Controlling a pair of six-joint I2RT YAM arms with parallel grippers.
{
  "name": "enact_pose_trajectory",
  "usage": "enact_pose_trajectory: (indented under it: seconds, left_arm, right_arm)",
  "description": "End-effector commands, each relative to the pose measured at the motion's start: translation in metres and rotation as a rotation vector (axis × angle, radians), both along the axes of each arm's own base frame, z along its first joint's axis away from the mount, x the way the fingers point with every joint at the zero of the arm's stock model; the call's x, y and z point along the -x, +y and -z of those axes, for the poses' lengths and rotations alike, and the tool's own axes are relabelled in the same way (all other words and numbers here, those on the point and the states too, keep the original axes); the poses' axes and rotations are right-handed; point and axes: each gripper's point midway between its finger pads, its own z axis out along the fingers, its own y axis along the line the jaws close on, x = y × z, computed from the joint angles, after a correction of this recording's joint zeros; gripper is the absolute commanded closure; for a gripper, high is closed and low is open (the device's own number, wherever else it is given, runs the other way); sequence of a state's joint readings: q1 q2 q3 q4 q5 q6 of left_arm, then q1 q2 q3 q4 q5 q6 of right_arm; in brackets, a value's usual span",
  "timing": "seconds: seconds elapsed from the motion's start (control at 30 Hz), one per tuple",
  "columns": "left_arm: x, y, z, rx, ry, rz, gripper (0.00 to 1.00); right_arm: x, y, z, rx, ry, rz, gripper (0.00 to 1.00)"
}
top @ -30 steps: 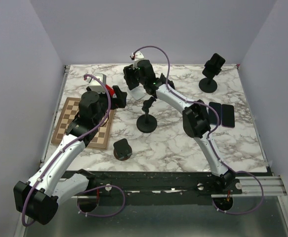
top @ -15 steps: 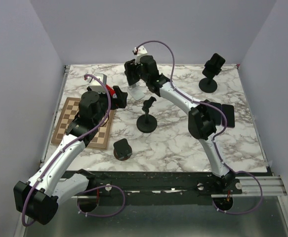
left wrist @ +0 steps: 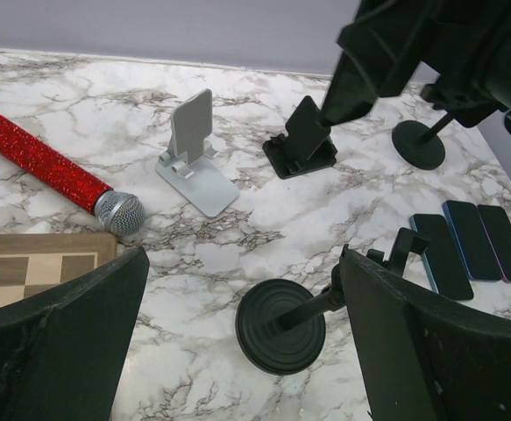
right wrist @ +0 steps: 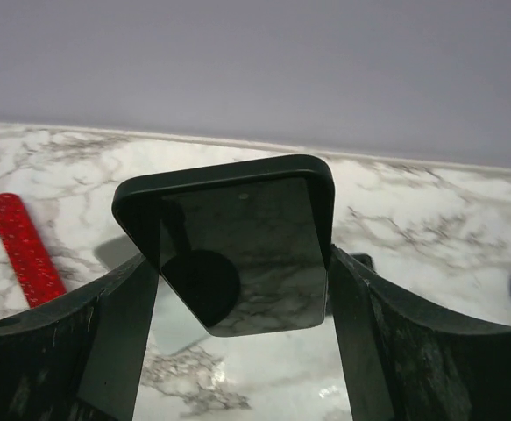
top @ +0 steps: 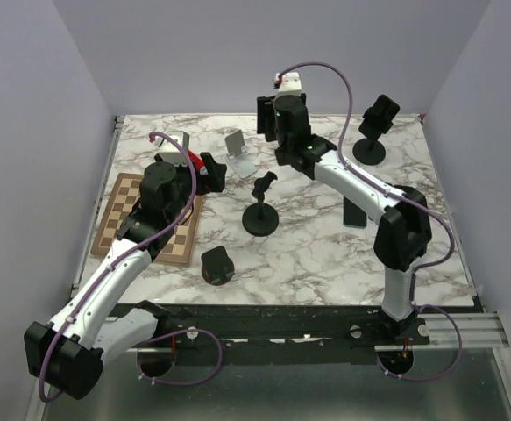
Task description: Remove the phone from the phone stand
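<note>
In the right wrist view a black phone [right wrist: 237, 246] with a glossy screen stands upright between my right fingers. My right gripper [right wrist: 242, 298] is shut on it by its two long sides. From above, the right gripper [top: 273, 118] hangs high over the back of the table, to the right of the silver phone stand [top: 237, 151]. That stand [left wrist: 194, 149] holds nothing. My left gripper [left wrist: 242, 263] is open and bare, hovering left of centre [top: 209, 171] over the marble.
A red microphone [left wrist: 45, 162] lies by a chessboard [top: 128, 210]. A black round-base stand [top: 260, 215] rises mid-table, a small black one [top: 217, 265] sits near the front, another [top: 373, 132] at the back right. A black folding stand [left wrist: 301, 140] and three flat phones [left wrist: 470, 254] lie right.
My right gripper has risen and swung right with the phone, away from the silver stand, which now stands bare. The left arm has not moved.
</note>
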State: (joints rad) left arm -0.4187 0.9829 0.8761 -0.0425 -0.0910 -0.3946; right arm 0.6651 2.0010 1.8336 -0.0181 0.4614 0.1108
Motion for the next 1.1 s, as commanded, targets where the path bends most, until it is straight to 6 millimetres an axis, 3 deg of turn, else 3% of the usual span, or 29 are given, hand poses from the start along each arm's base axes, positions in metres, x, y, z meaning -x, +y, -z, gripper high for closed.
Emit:
enact_pose_trajectory:
  seconds: [0.0,0.17,0.3,0.57,0.7,1.07]
  left_arm:
    - [0.002,-0.005,-0.013,0.033,-0.028,0.027,0.02]
    - [0.002,-0.008,-0.012,0.046,-0.018,0.043,0.02]
    - [0.003,-0.012,-0.011,0.062,-0.007,0.061,0.02]
    - [0.009,-0.013,-0.017,0.079,-0.018,0.072,0.02]
    - [0.01,-0.011,-0.019,0.07,-0.028,0.062,0.02]
    - [0.014,-0.01,-0.023,0.064,-0.042,0.062,0.02]
  right_arm:
    - [0.027,-0.066,-0.022,-0.032,-0.034,0.245,0.99]
    - [0.056,-0.122,0.005,-0.026,0.113,0.344,0.99]
    - [0.074,-0.141,0.036,-0.029,0.268,0.342,0.99]
    - [0.101,-0.158,0.105,0.038,0.589,0.316,0.99]
    - [0.109,-0.152,0.14,0.065,0.727,0.276,0.99]
    - [0.114,-0.158,0.214,0.032,0.955,0.252,1.0]
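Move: The right hand already holds the phone and is taking it to the bare table left of the row of lying phones, about 17 cm right, 9 cm back and 28 cm below. The row's nearest phone is 8 cm right of that spot. The round black stand sits some 15 cm back and 4 cm left, the black angled stand 12 cm ahead and 5 cm right. From the left hand the spot lies around 34 cm right, 9 cm ahead. Still pinching the phone by its two long sides, the right hand swings right and back, away from the white stand, then sinks steeply towards the clear spot beside the lying phones: about 20 cm down, 15 cm right and 11 cm back. Meanwhile the wrist tips the fingers down by some 50 degrees and turns a little clockwise. ##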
